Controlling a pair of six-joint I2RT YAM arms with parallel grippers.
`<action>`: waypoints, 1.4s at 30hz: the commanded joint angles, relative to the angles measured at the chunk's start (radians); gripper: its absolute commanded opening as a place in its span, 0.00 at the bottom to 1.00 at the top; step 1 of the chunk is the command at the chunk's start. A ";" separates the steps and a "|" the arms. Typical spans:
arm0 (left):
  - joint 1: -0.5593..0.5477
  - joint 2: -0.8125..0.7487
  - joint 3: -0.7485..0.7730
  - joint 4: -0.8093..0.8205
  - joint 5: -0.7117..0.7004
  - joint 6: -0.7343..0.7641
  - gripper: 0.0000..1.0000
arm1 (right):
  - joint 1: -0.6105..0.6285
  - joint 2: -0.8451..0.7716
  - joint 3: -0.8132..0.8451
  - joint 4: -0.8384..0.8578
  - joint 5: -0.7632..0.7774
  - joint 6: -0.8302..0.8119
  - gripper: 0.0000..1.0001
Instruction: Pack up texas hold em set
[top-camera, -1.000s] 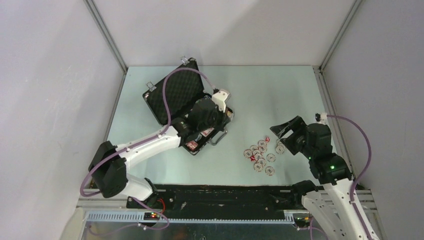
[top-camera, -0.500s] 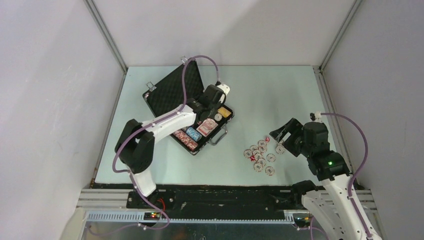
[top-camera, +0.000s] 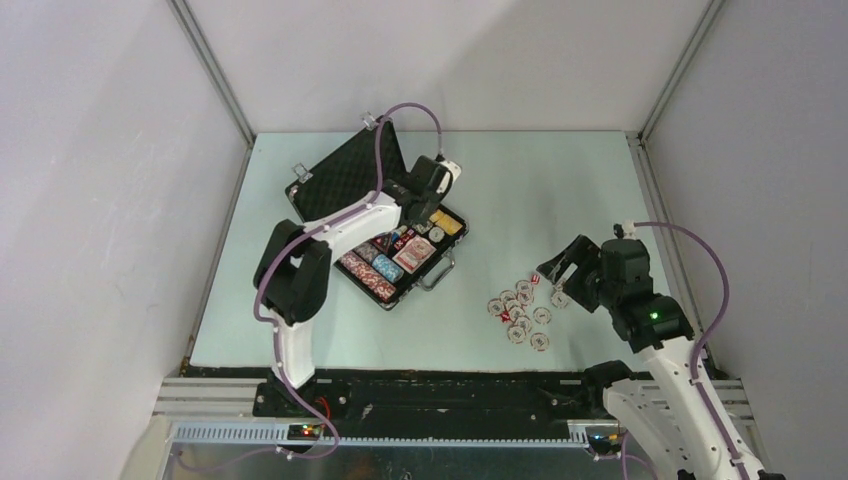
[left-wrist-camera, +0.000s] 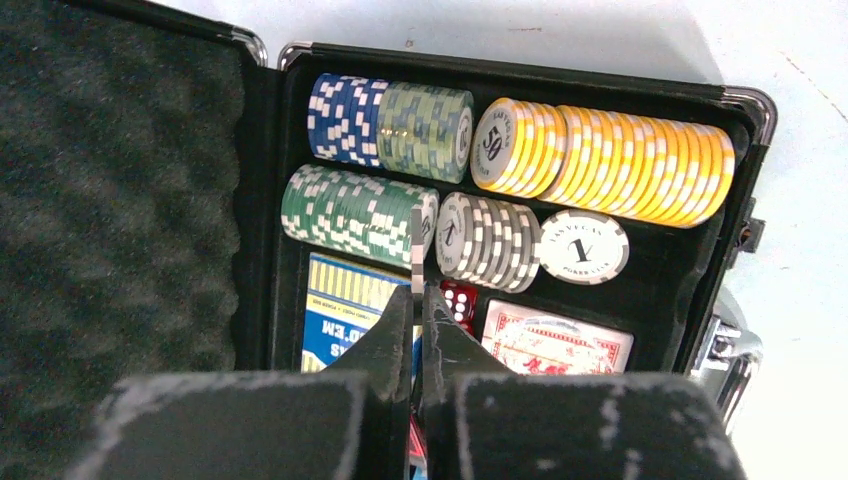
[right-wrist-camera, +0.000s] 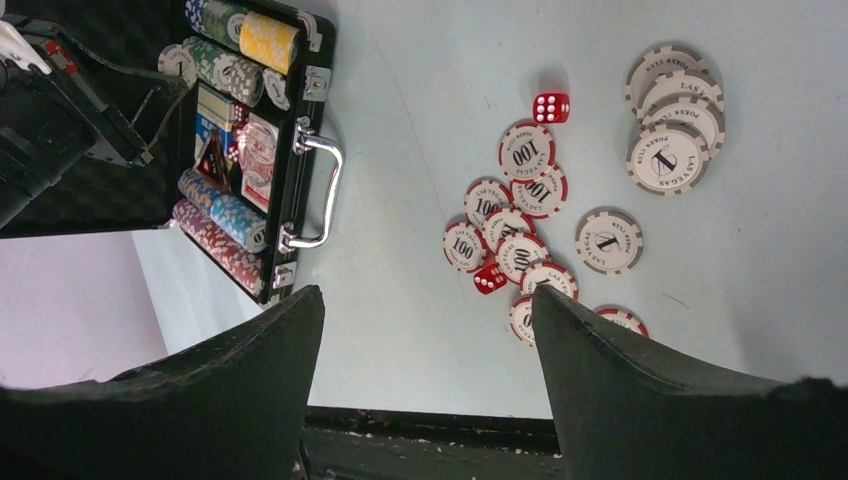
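The black case (top-camera: 322, 228) lies open at the table's far left, foam lid (left-wrist-camera: 120, 190) back. Its tray holds rows of blue, green, yellow (left-wrist-camera: 620, 150) and grey chips, two card decks (left-wrist-camera: 560, 345) and a red die (left-wrist-camera: 460, 300). My left gripper (left-wrist-camera: 420, 290) hangs over the tray, shut on a grey-white poker chip (left-wrist-camera: 417, 245) held edge-on beside the grey row. Loose chips (top-camera: 520, 310) and two red dice (right-wrist-camera: 550, 107) lie on the table at the right. My right gripper (right-wrist-camera: 428, 295) hovers open near them, holding nothing.
The case's silver handle (right-wrist-camera: 325, 195) and latches face the loose chips. A stack of grey-rimmed chips (right-wrist-camera: 670, 130) lies apart from the red-rimmed ones. Grey walls enclose the table on three sides; a black rail (top-camera: 450, 385) runs along the near edge.
My left arm has stretched out toward the far end of the case, uncovering the tray. The right gripper has shifted slightly and stays open.
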 joint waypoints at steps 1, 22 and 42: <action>0.007 0.044 0.068 -0.023 0.022 0.048 0.00 | -0.003 0.020 0.035 0.032 0.006 -0.023 0.78; 0.027 0.106 0.088 -0.083 -0.002 0.047 0.32 | -0.003 0.065 0.035 0.044 0.002 -0.026 0.78; 0.012 -0.219 -0.135 0.080 0.077 -0.099 0.55 | -0.004 0.199 0.023 -0.097 0.200 -0.109 0.99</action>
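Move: The grey row's hinge-side end, where the held grey chip is going, lies some 5 cm below the left hand, 1 cm ahead and 1 cm left. The green row is 3 cm ahead and 3 cm left of the hand, the loose flat chip 3 cm back and 4 cm right, the card deck 7 cm back and 1 cm left. From the right hand, the grey chip pile is 2 cm ahead, 4 cm right, 14 cm down. The grey chip, already pinched on edge in the left fingers, is lowered about 4 cm nearly straight down into the case, easing 1 cm left, between the green and grey rows. The fingers open to roughly half and release it, then back away up some 3.5 cm and 2 cm back. Late on, the right hand sinks about 3 cm and shifts 2 cm right, rolling slightly and opening fully above the table chips. ##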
